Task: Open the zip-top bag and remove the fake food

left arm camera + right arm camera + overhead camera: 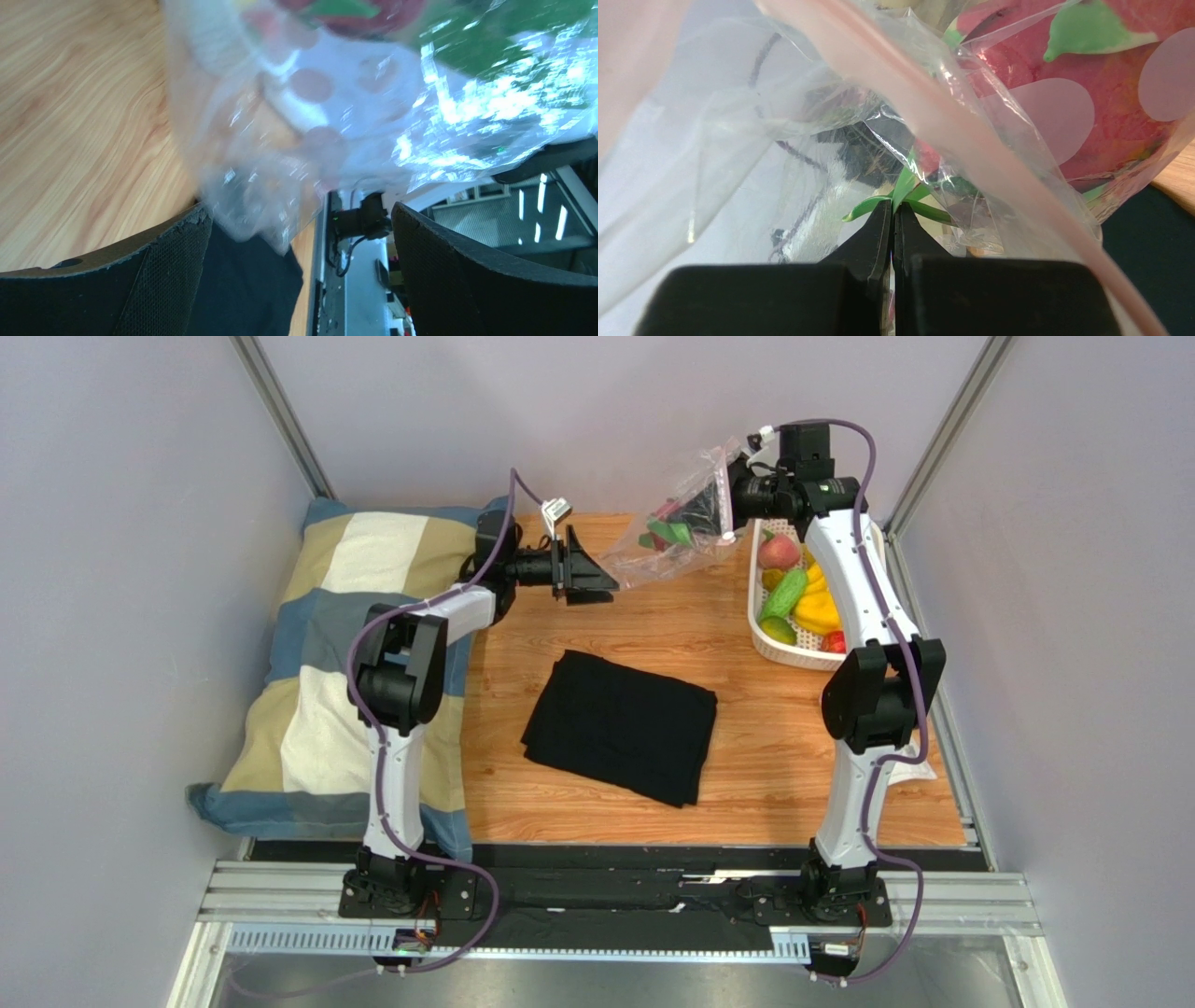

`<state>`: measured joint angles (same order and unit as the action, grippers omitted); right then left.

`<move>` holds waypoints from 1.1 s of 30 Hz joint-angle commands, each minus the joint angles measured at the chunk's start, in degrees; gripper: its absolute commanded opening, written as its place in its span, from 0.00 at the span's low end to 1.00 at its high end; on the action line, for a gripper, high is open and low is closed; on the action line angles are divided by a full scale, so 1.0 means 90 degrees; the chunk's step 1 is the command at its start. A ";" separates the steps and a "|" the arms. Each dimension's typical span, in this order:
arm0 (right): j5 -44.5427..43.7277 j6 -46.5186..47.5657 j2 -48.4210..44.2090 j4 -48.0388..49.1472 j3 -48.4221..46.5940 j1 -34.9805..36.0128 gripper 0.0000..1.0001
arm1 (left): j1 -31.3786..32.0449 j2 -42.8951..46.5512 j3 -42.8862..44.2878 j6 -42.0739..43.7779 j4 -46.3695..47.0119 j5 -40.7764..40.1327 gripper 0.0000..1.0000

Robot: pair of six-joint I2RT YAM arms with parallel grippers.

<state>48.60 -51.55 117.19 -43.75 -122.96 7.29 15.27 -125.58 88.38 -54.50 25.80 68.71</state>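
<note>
The clear zip-top bag [683, 501] hangs in the air at the back of the table. Inside it are fake food pieces: a pink-red spiky fruit [1088, 112] and green parts [678, 535]. My right gripper [727, 501] is shut. In the right wrist view its tips [894, 206] pinch green leaves of a fake food piece. The pink zip strip [948, 119] and bag film [738, 140] wrap around the tips. My left gripper [596, 574] stands wide open beside the bag's lower corner [281, 224]. That corner reaches between its pads [175, 280], which do not press on it.
A white basket [758, 623] at the back right holds several more fake fruits and vegetables. A folded black cloth [622, 725] lies mid-table. It also shows below the left jaws as dark cloth [246, 287]. A checked pillow [337, 658] lies along the left side.
</note>
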 commanded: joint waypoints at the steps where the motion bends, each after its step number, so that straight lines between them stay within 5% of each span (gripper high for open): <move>1: 0.0508 -0.0307 -0.0247 0.0583 -0.0010 0.0049 0.00 | -0.0007 -0.0586 0.0042 -0.3218 0.4386 0.0315 0.99; 5: 0.0528 -0.0366 -0.0461 0.0788 0.0262 0.0137 0.00 | 0.0149 -0.0978 0.0405 -0.3886 0.4926 0.0189 0.99; 9: 0.0518 -0.0366 -0.0608 0.0857 0.0468 0.0225 0.00 | 0.0208 -0.0813 0.0512 -0.2816 0.3545 0.0062 0.87; 12: 0.0499 -0.0317 -0.0706 0.0876 0.0643 0.0254 0.00 | 0.0150 -0.0628 0.0366 -0.2355 0.3005 -0.0319 0.51; 13: 0.0499 -0.0298 -0.0745 0.0886 0.0693 0.0255 0.00 | 0.0130 -0.0579 0.0327 -0.2188 0.2732 -0.0542 0.17; 16: 0.0499 -0.0239 -0.0823 0.0877 0.0849 0.0264 0.00 | 0.0101 -0.0403 0.0239 -0.1660 0.2193 -0.0826 0.00; 20: 0.0469 -0.0112 -0.0843 0.0779 0.0811 0.0245 0.00 | 0.0003 -0.0159 0.0151 -0.0832 0.0878 -0.1421 0.00; 21: 0.0402 -0.0006 -0.0824 0.0721 0.0752 0.0235 0.00 | -0.0036 0.0055 0.0161 -0.0007 -0.0596 -0.1713 0.00; 27: 0.0011 0.0668 -0.0628 -0.0168 -0.0058 0.0128 0.00 | -0.0465 0.0195 0.0423 0.1298 -0.3679 -0.3755 0.00; 33: -0.0233 0.1137 -0.0511 -0.0607 -0.0234 0.0118 0.00 | -0.0593 0.0125 0.0756 0.2071 -0.4175 -0.4313 0.00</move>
<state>47.79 -45.67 114.43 -47.62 -120.88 9.26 11.42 -125.05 92.07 -45.89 0.40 39.48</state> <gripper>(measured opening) 0.015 0.006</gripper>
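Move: The empty bottom corner of the zip-top bag hangs just past my open left fingertips, about 3 cm to the right and 1 cm ahead and up. The red dragon fruit in the bag is some 6 cm ahead, 5 cm right and 8 cm above this hand; the black cloth lies about 14 cm back, 2 cm right and 17 cm down. From my right hand, inside the bag's mouth, that corner is roughly 8 cm left, 2 cm back and 12 cm lower. My left hand rolls about 10 degrees, closes on the bag's bottom corner and pinches it. Then it hauls that corner forward, left and down, about 6–8 cm each way, swinging nearly 30 degrees counter-clockwise. My right hand stays near its place with closed fingers, dipping about 2.5 cm, rising again and easing back as much, while the bag is drawn left over it. ##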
